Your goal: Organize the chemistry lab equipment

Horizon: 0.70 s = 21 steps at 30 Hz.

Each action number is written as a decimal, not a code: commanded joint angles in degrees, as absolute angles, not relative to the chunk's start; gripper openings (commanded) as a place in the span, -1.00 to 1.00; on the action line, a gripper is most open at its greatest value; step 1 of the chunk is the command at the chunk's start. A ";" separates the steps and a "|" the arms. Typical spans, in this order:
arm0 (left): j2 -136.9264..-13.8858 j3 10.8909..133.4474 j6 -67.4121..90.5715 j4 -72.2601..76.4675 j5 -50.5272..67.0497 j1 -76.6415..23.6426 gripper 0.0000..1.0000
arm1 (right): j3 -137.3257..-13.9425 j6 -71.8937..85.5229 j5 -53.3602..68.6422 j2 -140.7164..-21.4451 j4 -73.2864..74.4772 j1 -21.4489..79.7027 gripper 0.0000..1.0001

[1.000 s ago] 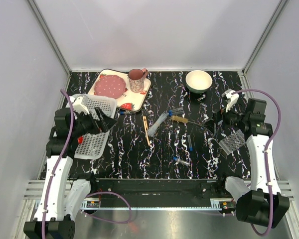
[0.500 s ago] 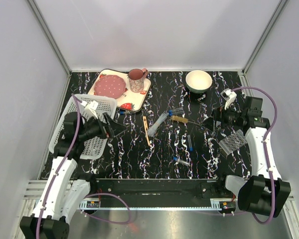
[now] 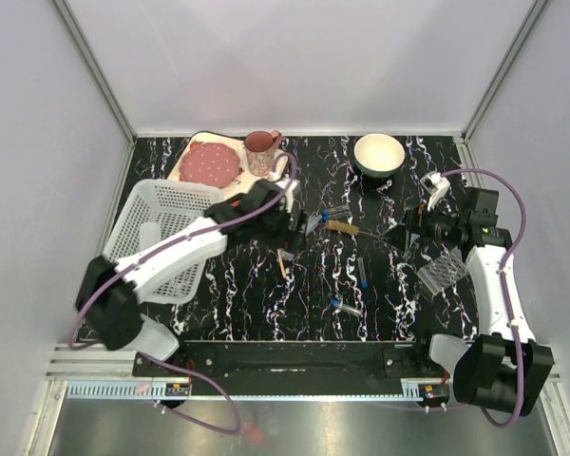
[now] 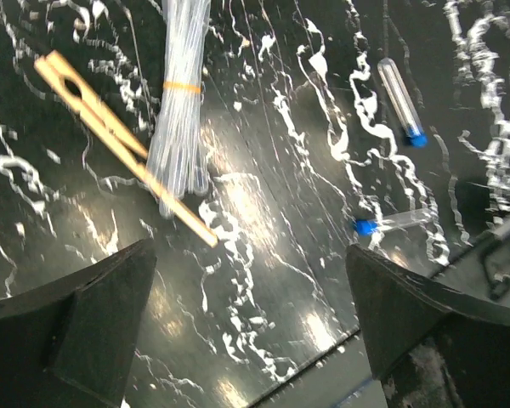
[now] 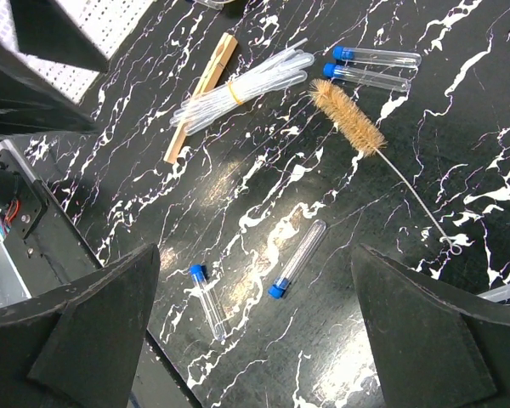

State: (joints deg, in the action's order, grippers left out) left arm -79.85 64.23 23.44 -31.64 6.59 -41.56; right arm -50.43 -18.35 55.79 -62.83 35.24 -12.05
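Observation:
My left gripper (image 3: 290,233) hangs open and empty over the table's middle, just above a wooden clip (image 4: 119,140) and a banded bundle of clear thin tubes (image 4: 178,102). Blue-capped test tubes lie loose: one (image 3: 361,271) at centre, one (image 3: 345,306) nearer the front, and a pair (image 3: 337,211) behind a bristle brush (image 3: 347,228). Over at the right, my right gripper (image 3: 404,233) is also open and empty, facing those tubes (image 5: 299,257) from above. A clear perforated rack (image 3: 444,271) lies beside the right arm.
A white mesh basket (image 3: 161,237) stands at the left. The strawberry-print tray (image 3: 266,185) with a pink plate and cup sits at the back left, and a white bowl (image 3: 378,154) at the back right. The table's front edge runs close below the front tube.
My left arm has swung from over the basket at the left out to the table's middle, above the tube bundle. The right arm has barely shifted.

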 commanded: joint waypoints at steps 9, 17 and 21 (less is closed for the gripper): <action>-109.75 91.04 10.90 -41.91 -6.24 -46.14 0.56 | -45.79 -19.34 56.16 -56.69 30.41 -12.13 0.99; -120.58 102.30 8.79 -47.46 -10.98 -46.14 0.40 | -43.77 -19.34 56.60 -56.08 28.04 -12.74 0.99; -124.97 105.90 7.65 -49.30 -11.95 -46.14 0.32 | -43.24 -19.42 56.78 -56.25 27.07 -12.83 1.00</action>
State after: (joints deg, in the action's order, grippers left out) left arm -121.95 101.19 9.93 -46.52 -8.27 -45.93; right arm -43.53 -18.44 55.64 -57.25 30.26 -12.47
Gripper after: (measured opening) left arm 0.679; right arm 0.994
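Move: About 10 cm ahead of the open, empty left hand, 5 cm to its right and 15 cm below lies the banded pipette bundle. From the bundle, the wooden tongs lie roughly 5 cm left and 3 cm nearer; the pair of test tubes 9 cm right and 6 cm farther out; the brush bristles 10 cm right and 3 cm farther. For the right hand, the bundle is some 19 cm left, 8 cm ahead and 18 cm below. Sinking about 10 cm while reaching some 9 cm forward and 5 cm to the right, the left hand comes in low over the pipette bundle. The wrist rolls nearly 30 degrees, swinging the fingers from a rightward slant to point more steeply down, and the wide-open fingers narrow by about a third, one on each side above the banded part, still short of touching it. ##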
